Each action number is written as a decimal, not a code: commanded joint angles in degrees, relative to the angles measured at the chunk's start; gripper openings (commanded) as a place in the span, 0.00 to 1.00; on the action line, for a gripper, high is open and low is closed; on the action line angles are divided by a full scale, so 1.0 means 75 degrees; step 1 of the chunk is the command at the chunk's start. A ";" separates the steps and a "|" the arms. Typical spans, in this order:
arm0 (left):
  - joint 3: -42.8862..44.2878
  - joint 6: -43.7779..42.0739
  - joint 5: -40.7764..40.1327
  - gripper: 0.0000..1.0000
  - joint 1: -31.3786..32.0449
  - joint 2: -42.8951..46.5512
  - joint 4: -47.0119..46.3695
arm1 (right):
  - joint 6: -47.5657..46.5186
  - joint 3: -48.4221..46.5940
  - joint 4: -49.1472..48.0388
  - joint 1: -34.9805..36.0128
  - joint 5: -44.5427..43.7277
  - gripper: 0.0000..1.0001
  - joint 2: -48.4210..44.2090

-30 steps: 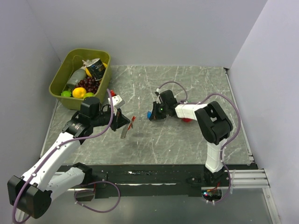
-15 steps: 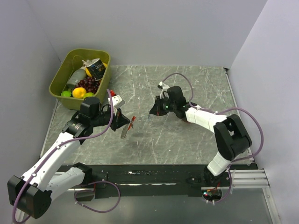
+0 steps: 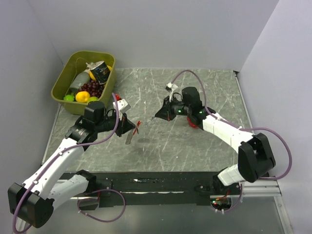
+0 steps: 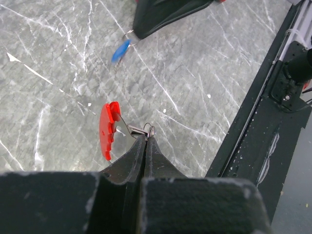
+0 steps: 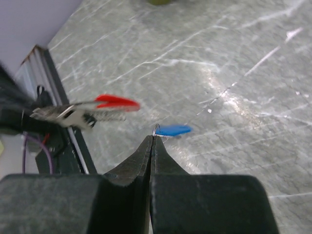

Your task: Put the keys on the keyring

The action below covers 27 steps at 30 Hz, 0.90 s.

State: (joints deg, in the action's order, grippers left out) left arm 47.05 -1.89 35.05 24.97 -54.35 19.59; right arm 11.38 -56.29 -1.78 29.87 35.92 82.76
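My left gripper [image 3: 132, 127] [image 4: 146, 138] is held above the table, shut on the silvery rings of the keyring [image 4: 106, 129], whose red clip [image 3: 139, 125] sticks out past the fingertips. To its right, my right gripper [image 3: 156, 117] [image 5: 152, 137] is shut on the thin wire loop of a small key with a bright blue head [image 5: 174, 130] [image 4: 121, 50]. The key hangs just beyond the tips, above the marble table. In the right wrist view the red keyring [image 5: 117, 102] shows to the left of the key, a short gap away. I see no other keys.
An olive-green bin [image 3: 59, 80] with fruit and a can stands at the back left. A round red toy fruit [image 3: 193, 125] lies partly under the right forearm. A black rail [image 3: 161, 181] runs along the near table edge.
The right arm has stretched out, with its elbow swinging right and toward the front. Its gripper has stayed near the table's middle with the blue key. The left arm and keyring have not moved.
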 commanded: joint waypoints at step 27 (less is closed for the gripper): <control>0.0044 -0.0099 -0.1040 0.01 0.0749 0.0121 -0.0304 | -0.1904 -0.2701 0.2768 0.1431 0.1937 0.00 0.0765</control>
State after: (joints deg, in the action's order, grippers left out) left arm 47.05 -2.33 27.35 30.26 -54.72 19.73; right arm -1.74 -72.77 17.43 39.79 50.46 86.63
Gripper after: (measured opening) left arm 0.037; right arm 0.008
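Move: The right hand holds the blue key. The keyring pinched in the left fingertips lies from it about 8 cm to its left, 7 cm back and roughly 2 cm higher. The red handle hanging on that ring sits some 4 cm back and 7 cm left of the right hand, about level; the red pepper is on the table some 10 cm ahead, 15 cm right and 16 cm below. From the left hand, the blue key is about 7 cm ahead, 8 cm right and 4 cm lower. Bring the right gripper, still pinching the blue key, back about 8 cm towards the keyring, rising some 5 cm in the first part and then swinging left about 6 cm at that height. Turn the wrist some 25 degrees counter-clockwise on the way, fingers staying shut. Hold the ring out almost still with the left gripper, letting it sink only slightly. ##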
